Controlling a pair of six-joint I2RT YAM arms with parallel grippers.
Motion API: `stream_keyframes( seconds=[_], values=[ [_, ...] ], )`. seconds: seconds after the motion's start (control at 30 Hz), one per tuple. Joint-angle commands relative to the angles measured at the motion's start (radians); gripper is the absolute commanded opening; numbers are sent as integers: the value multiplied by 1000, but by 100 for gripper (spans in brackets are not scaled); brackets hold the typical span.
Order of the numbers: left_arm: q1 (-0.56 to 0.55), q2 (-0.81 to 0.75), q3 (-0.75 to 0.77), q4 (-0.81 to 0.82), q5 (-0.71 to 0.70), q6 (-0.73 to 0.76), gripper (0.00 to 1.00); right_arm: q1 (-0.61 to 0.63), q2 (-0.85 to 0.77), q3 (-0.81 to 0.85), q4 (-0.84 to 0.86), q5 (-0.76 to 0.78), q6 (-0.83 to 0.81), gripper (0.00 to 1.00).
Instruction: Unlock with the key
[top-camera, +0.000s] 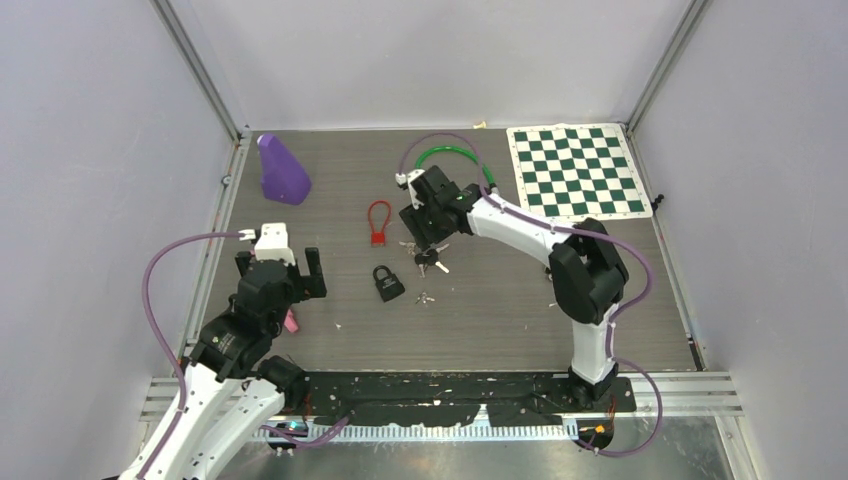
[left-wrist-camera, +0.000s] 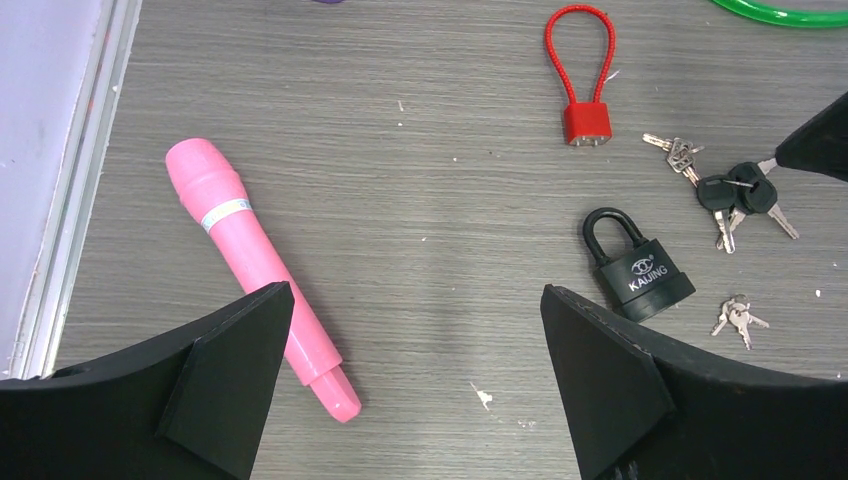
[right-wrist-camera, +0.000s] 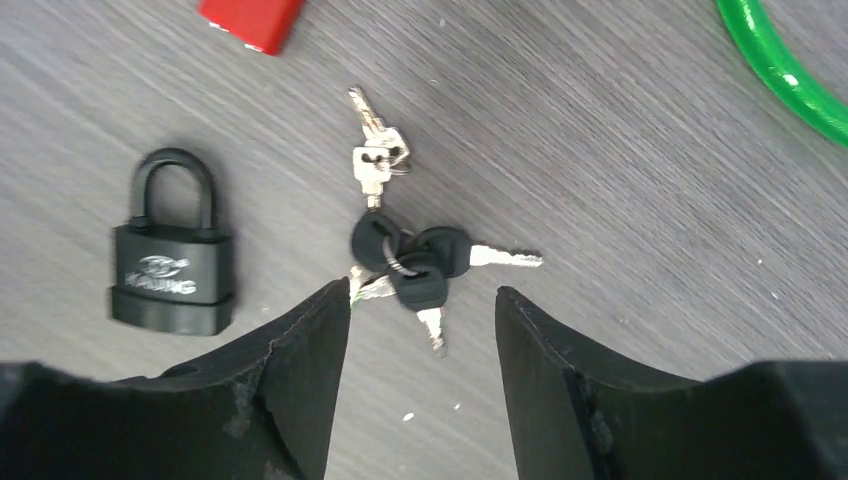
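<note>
A black padlock lies flat on the table with its shackle closed, also in the left wrist view and the right wrist view. Just to its right lies a bunch of black-headed keys. My right gripper hovers right over that bunch, open, its fingertips either side of one key's blade and gripping nothing. My left gripper stands wide open left of the padlock, with bare table between its fingers.
A red cable lock and a small silver key set lie beyond the bunch; another silver set lies near the padlock. A pink marker sits by my left finger. A green cable loop, purple object and chessboard are at the back.
</note>
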Motion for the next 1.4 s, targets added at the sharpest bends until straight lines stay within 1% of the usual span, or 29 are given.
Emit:
stream_keyframes(
  seconds=[0.0,0.13,0.23,0.3,0.37,0.4,0.43,0.47,0.5,0.53,0.57,0.6,0.63,0.73,0.9,1.1,1.23,1.37],
  values=[
    [0,12,6,29,3,0,100,-17,100,30,0,-112,-140,61],
    [0,17,1,32,6,2,100,-22,169,54,-4,-144,-164,58],
    [0,23,2,34,11,3,100,-23,188,40,13,-195,-172,56],
    [0,26,2,36,14,5,100,-22,192,23,18,-214,-170,53],
    [1,29,3,36,19,7,100,-21,186,5,22,-218,-162,44],
    [1,30,2,38,21,6,100,-21,170,-16,24,-217,-153,36],
    [1,30,2,38,23,6,100,-21,160,-28,33,-216,-149,32],
    [0,30,2,39,24,8,100,-21,136,-54,38,-212,-139,25],
    [0,30,1,39,28,8,100,-20,122,-66,44,-209,-134,22],
    [0,31,2,40,33,9,100,-21,92,-93,50,-205,-125,16],
    [0,31,2,42,38,9,100,-21,57,-106,61,-201,-119,14],
    [0,30,2,42,44,10,100,-21,38,-133,66,-194,-105,9],
    [1,30,2,43,51,9,99,-21,-1,-149,78,-192,-102,7],
    [1,29,3,50,93,6,100,-22,-77,-211,101,-186,-58,5],
    [0,33,12,49,146,-20,100,-21,-214,-295,141,-177,-14,5],
    [1,50,1,78,315,-137,99,-20,-339,-431,222,-216,54,6],
    [0,71,-39,142,424,-243,99,-19,-352,-487,222,-207,85,5],
    [0,96,-62,174,477,-270,100,-12,-335,-565,209,-202,91,7]
  ],
)
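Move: The black keys lie about 8 cm below the right hand, only about 1 cm back and 1 cm left. From the same hand, the silver keys are some 2 cm ahead and 4 cm left, the padlock roughly 7 cm back and 9 cm left, and the small keys about 10 cm back and 1 cm left, all on the table. From the left hand, the black keys are some 12 cm ahead, 25 cm right and 18 cm down. Right hand sinks about 7 cm, pinches the black keys, carries them back-right and up; left swings right. ##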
